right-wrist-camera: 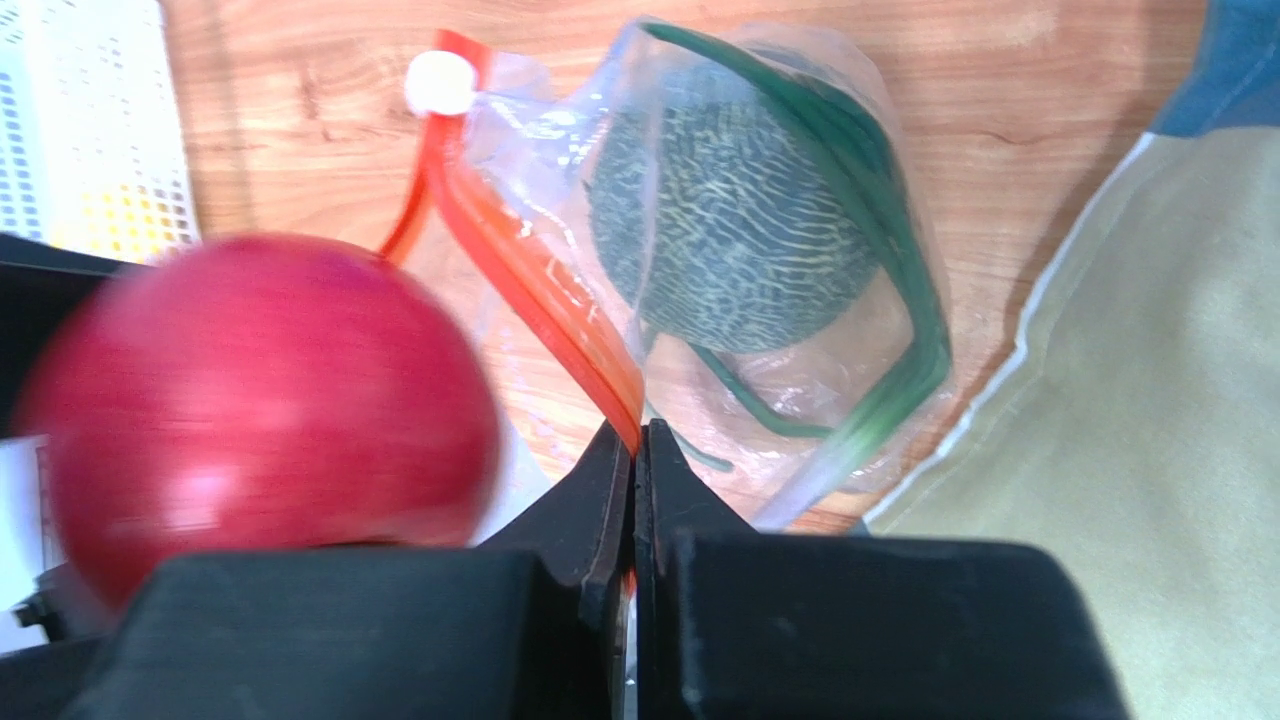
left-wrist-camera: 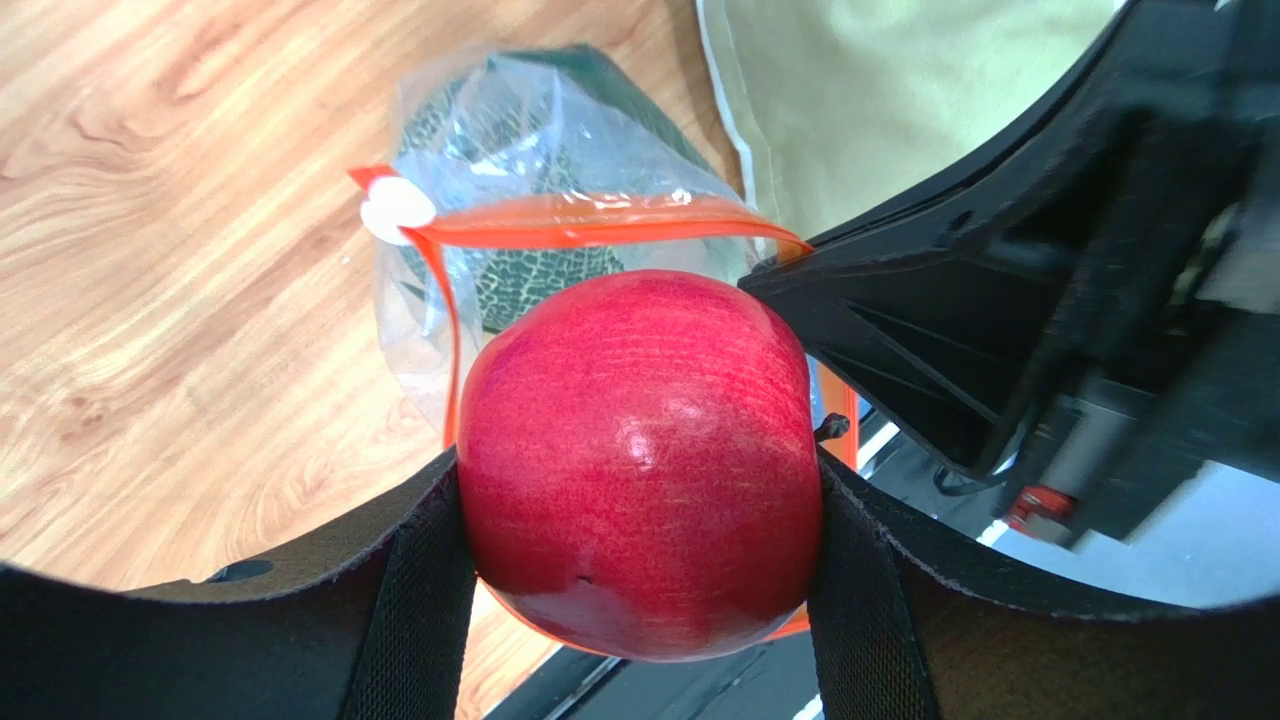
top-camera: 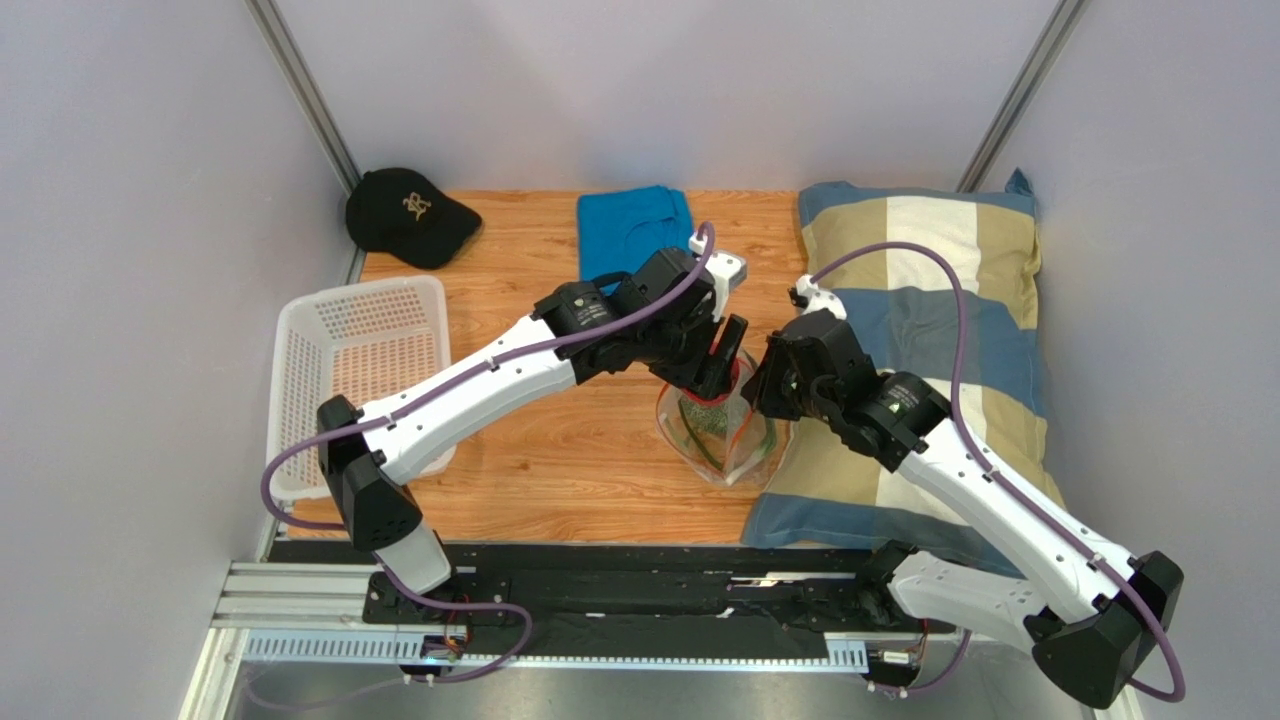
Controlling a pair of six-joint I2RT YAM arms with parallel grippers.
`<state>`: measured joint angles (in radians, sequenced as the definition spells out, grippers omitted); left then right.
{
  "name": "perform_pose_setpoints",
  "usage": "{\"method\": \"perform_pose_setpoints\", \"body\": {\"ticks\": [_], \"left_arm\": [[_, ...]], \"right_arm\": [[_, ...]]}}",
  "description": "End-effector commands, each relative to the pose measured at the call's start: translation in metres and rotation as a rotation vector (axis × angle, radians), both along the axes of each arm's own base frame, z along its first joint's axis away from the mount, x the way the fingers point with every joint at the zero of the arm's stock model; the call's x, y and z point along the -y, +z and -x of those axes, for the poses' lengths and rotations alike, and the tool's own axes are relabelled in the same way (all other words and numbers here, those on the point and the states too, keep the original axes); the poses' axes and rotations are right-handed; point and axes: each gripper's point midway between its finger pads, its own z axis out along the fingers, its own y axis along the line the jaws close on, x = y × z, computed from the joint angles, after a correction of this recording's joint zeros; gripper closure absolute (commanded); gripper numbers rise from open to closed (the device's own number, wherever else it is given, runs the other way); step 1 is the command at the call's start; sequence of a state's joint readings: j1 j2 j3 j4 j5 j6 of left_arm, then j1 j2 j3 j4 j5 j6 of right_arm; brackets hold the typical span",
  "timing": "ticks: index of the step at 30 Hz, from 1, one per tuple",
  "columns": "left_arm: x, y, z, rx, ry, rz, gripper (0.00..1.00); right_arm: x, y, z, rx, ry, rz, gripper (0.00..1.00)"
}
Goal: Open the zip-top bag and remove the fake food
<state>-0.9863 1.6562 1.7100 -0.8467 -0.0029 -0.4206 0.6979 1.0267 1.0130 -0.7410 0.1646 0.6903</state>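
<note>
The zip-top bag (top-camera: 729,435) hangs over the wooden table between both arms, its mouth open. My left gripper (left-wrist-camera: 639,540) is shut on the red round fruit (left-wrist-camera: 639,450), holding it just above the bag's orange zip strip (left-wrist-camera: 601,225) and white slider (left-wrist-camera: 395,207). My right gripper (right-wrist-camera: 634,450) is shut on the zip strip (right-wrist-camera: 526,255) at the mouth's right side. Inside the clear plastic lies the grey-green netted melon beside green stems. The red fruit (right-wrist-camera: 263,405) shows blurred at the left of the right wrist view.
A white basket (top-camera: 361,360) stands at the left of the table. A black cap (top-camera: 409,215) and a blue cloth (top-camera: 639,225) lie at the back. A checked pillow (top-camera: 932,300) covers the right side, next to the bag.
</note>
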Motion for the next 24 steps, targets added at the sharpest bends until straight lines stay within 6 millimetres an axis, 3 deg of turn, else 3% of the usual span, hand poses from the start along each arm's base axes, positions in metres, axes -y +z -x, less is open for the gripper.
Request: {"method": "perform_pose_setpoints", "body": {"ticks": [1,5,8,10,11,12,13,14,15,16,17,18,21,24], "left_arm": [[-0.016,0.022,0.0,0.015,0.05,0.01,1.0],[-0.041,0.055,-0.002,0.114,0.107,0.083,1.0],[-0.087,0.067,-0.012,0.169,0.256,0.079,1.0],[-0.132,0.064,-0.023,0.186,0.395,0.045,1.0],[-0.147,0.051,-0.026,0.159,0.449,0.023,1.0],[-0.179,0.053,-0.036,0.158,0.553,0.037,1.0],[-0.193,0.047,-0.037,0.126,0.594,0.044,1.0],[-0.21,0.028,-0.037,0.085,0.648,0.026,1.0],[-0.241,0.027,-0.043,0.078,0.751,0.048,1.0],[-0.256,0.021,-0.044,0.066,0.806,0.052,1.0],[-0.271,0.001,-0.042,0.02,0.868,0.037,1.0],[-0.297,-0.002,-0.045,0.014,0.966,0.062,1.0],[-0.343,-0.044,-0.04,-0.075,1.157,0.016,1.0],[-0.369,-0.082,-0.036,-0.176,1.267,-0.057,1.0]], "right_arm": [[0.009,0.003,-0.001,0.037,-0.019,0.029,1.0],[0.014,-0.001,-0.005,0.038,-0.048,0.055,1.0],[0.01,-0.003,-0.006,0.029,-0.035,0.05,1.0],[0.006,-0.003,-0.008,0.027,-0.027,0.045,1.0],[0.004,-0.002,-0.007,0.025,-0.019,0.04,1.0],[0.004,-0.002,-0.008,0.023,-0.017,0.041,1.0],[0.002,-0.002,-0.008,0.023,-0.013,0.038,1.0],[0.0,-0.001,-0.008,0.021,-0.002,0.032,1.0],[-0.001,-0.002,-0.009,0.021,0.006,0.039,1.0],[-0.003,-0.001,-0.009,0.024,0.013,0.037,1.0],[-0.004,-0.001,-0.01,0.023,0.017,0.037,1.0],[-0.006,-0.002,-0.012,0.029,0.031,0.048,1.0],[-0.011,0.004,-0.016,0.034,0.057,0.052,1.0],[-0.021,0.012,-0.018,0.029,0.096,0.037,1.0]]}}
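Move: Hanging in the left fingers just over the open bag, the apple is bound for the white basket, whose middle lies about 55 cm to the left, 4 cm farther out and 20 cm below. The pear lies in it, near its right side, some 46 cm left, 1 cm ahead and 19 cm below. The bag's middle is about 4 cm right, 3 cm back and 18 cm below. For the right hand the basket is roughly 61 cm left, 4 cm ahead, 15 cm below. Sweeping the still-gripped apple away from the bag, the left hand starts slowly, then speeds some 35 cm left towards the basket, arching up about 6 cm before sinking below its starting height and turning about 65 degrees counter-clockwise. The right hand keeps pinching the bag's zip rim and settles about 2 cm lower. ##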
